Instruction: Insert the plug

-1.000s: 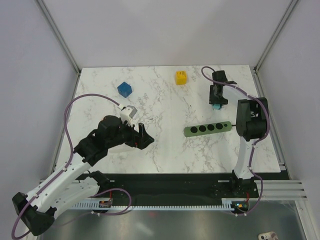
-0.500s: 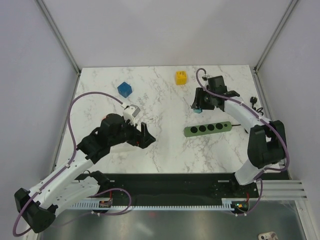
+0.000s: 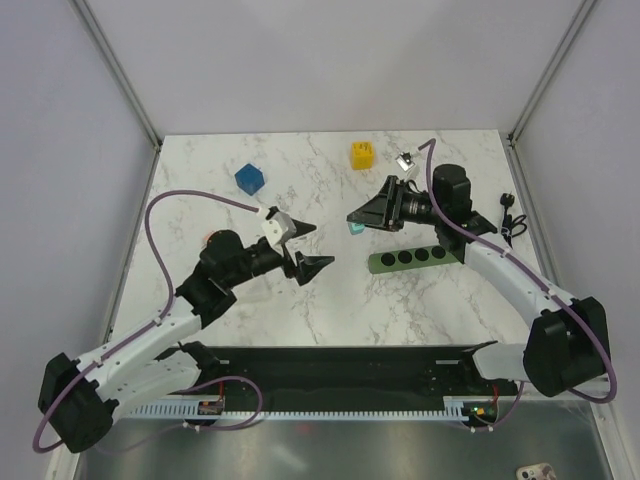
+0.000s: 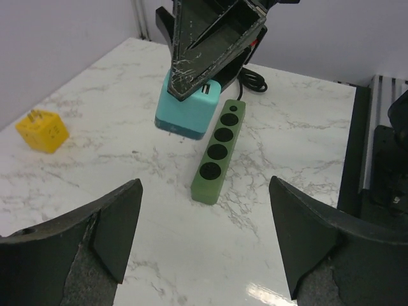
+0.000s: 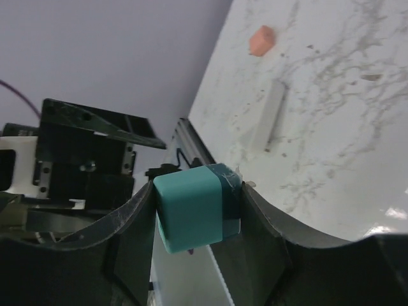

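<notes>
A small yellow cube sits on the marble table at the back; the left wrist view shows the cube (image 4: 42,131) at far left. The dark green socket strip (image 3: 415,258) lies at centre right, and the strip (image 4: 218,152) points away from the left wrist camera. My right gripper (image 3: 352,220) hangs above the strip's left end, pointing left, shut on a teal cube block (image 5: 191,207), also visible as the teal block (image 4: 188,115). My left gripper (image 3: 322,245) faces it, open and empty, with both fingers (image 4: 121,223) wide apart.
A blue cube (image 3: 250,179) lies at the back left. A black cord (image 3: 510,215) coils near the right edge. A small white camera sits on my right wrist. An orange bit (image 5: 262,40) and a white bar (image 5: 271,118) show in the right wrist view.
My right arm swung left from the back right and turned its gripper sideways, carrying the teal block over the strip's left end. My left gripper rose and turned toward it.
</notes>
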You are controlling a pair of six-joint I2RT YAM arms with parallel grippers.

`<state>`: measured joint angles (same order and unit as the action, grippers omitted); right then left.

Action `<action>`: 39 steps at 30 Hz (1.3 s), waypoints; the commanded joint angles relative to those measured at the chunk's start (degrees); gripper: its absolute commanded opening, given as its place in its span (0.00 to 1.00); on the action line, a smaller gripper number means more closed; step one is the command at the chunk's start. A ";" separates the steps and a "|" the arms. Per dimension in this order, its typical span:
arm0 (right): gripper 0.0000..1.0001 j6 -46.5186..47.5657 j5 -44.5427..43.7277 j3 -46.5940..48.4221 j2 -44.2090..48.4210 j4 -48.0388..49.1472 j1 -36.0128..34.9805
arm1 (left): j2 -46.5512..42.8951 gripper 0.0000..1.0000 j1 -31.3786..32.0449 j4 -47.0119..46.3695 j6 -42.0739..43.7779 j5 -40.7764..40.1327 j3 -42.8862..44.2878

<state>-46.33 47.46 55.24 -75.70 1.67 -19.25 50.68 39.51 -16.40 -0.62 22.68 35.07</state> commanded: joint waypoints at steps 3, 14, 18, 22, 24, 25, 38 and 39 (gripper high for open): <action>0.30 -16.86 9.58 -3.04 4.33 22.58 -1.41 | 4.08 0.89 4.96 -16.20 18.19 1.32 -0.09; 0.31 -20.56 10.20 -5.67 8.73 26.10 -4.75 | 8.21 0.91 12.16 -18.31 25.23 -4.30 3.08; 0.31 -21.09 9.32 -6.81 9.87 26.45 -5.63 | 8.65 0.91 13.23 -19.72 24.71 -8.87 3.16; 0.31 -21.35 9.31 -7.52 10.22 26.54 -6.16 | 7.42 0.91 13.93 -19.81 24.88 -10.72 2.81; 0.31 -21.53 9.32 -7.87 10.31 26.54 -6.42 | 6.20 0.90 14.11 -19.72 24.88 -10.90 2.37; 0.31 -21.53 9.23 -8.31 10.40 26.63 -6.51 | 5.84 0.88 14.11 -19.46 25.05 -10.81 2.20; 0.31 -27.15 8.52 -13.32 8.30 37.44 -7.83 | 3.90 0.63 14.28 -18.05 21.45 -6.50 -0.97; 0.31 -27.32 8.70 -13.23 8.03 38.14 -7.83 | 4.34 0.60 14.28 -17.88 21.54 -6.77 -0.88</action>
<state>-72.23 55.46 41.85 -66.94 33.15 -26.94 54.68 53.60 -32.21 21.41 15.44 34.30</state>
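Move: The plug, already in my right hand's grip, is about 9 cm to the right of my open left hand and 6 cm ahead, nearly level. From my right hand, my left gripper is some 6 cm back and 10 cm to the left. About 25 cm below, the green strip's middle lies roughly 15 cm right and 5 cm ahead of my right hand; the white power strip lies about 18 cm left and 2 cm ahead of my left hand. My right hand keeps its grip and draws the plug back about 9 cm and a little left, rising nearly 8 cm before easing down some 2, so it comes to my left gripper. I slide my left hand right and slightly up and back to meet it, rolling some 25 degrees clockwise as seen along its fingers, then start closing the fingers around the plug's free end. ##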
